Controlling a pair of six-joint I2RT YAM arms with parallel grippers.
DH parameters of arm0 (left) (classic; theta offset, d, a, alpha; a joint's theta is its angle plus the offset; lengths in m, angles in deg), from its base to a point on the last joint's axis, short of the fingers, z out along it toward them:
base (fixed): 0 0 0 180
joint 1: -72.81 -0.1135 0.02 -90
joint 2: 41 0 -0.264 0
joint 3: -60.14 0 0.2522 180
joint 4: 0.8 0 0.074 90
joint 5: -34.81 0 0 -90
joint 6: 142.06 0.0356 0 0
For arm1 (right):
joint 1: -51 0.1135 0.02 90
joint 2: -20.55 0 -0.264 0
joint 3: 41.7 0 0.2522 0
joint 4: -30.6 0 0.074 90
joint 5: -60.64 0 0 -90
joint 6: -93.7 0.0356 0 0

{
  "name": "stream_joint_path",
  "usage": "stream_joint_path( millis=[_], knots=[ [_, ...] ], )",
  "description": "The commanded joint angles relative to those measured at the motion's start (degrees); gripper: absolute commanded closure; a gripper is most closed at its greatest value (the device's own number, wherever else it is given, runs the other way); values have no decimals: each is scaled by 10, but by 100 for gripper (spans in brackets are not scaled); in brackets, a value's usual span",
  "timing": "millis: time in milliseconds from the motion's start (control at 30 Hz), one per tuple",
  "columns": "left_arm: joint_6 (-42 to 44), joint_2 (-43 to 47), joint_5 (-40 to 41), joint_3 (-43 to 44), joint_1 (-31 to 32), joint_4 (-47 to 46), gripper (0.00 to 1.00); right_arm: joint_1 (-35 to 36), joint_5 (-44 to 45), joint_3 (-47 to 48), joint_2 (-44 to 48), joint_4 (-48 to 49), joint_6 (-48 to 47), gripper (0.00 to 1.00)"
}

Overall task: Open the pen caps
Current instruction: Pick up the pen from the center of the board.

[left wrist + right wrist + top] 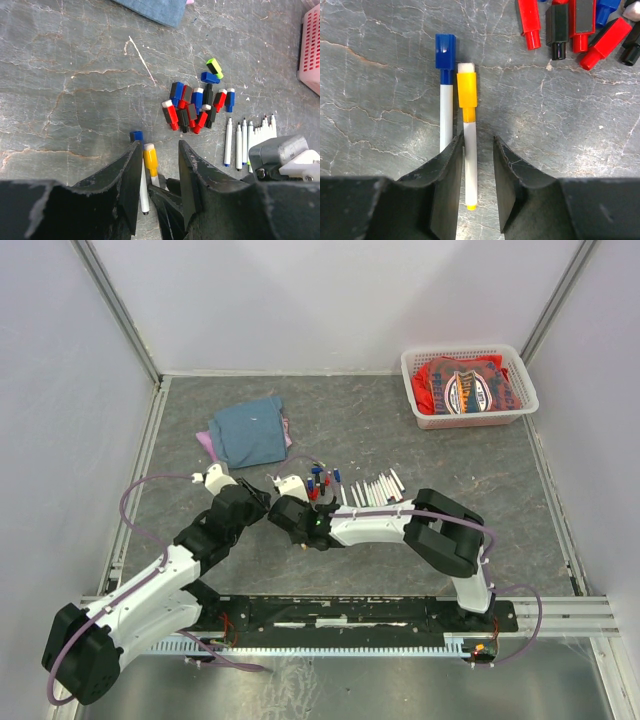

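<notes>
Two capped pens lie side by side on the table, one with a yellow cap [467, 90] and one with a blue cap [445, 50]. My right gripper [477, 141] is open and straddles the yellow pen's white barrel [470, 165]. Its left finger sits between the two pens, and a gap shows on the right side. My left gripper [158, 143] hovers part open above the table, with the yellow cap [150, 159] well below and beyond its fingers, touching neither. The blue cap [136, 135] peeks out beyond its left fingertip. The left gripper is higher up, beside the right one.
A pile of loose red, blue, black and green caps [195, 107] lies just beyond the pens. A row of uncapped white pens [375, 490] lies to its right. A blue cloth [248, 432] is at the back left, and a white basket [468, 350] holding red cloth is at the back right.
</notes>
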Motion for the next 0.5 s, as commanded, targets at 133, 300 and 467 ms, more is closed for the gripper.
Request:
stream_joint_path(
  millis=[133, 300, 467],
  knots=[
    [-23, 4, 9, -5, -8, -3, 59, 13, -6, -38, -18, 10, 37, 78],
    [-22, 0, -1, -4, -12, -6, 58, 13, -4, -55, -7, 23, 43, 94],
    [-18, -13, -36, -2, -17, -21, 57, 7, 10, -93, 42, 50, 37, 99]
  ],
)
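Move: The yellow-capped pen lies almost under the right hand, its middle level with the half-open fingers fore and aft, some 1 cm left and 1 cm below the hand point. The blue-capped pen lies about 3 cm left and 2 cm ahead; the nearest red cap is 10 cm ahead and 2 cm right, the cap pile's middle about 11 cm ahead and 5 cm right. From the left hand the yellow-capped pen is roughly 6 cm back, 6 cm right and 10 cm below. The right hand stays down at the yellow-capped pen, shifting less than about 1 cm, and closes its fingers from roughly two-fifths open to nearly shut, pinching the white barrel just behind the yellow cap. As the fingers close, the wrist rolls about 5 degrees so that the hand's left side comes up a little, and there is no lift yet. ##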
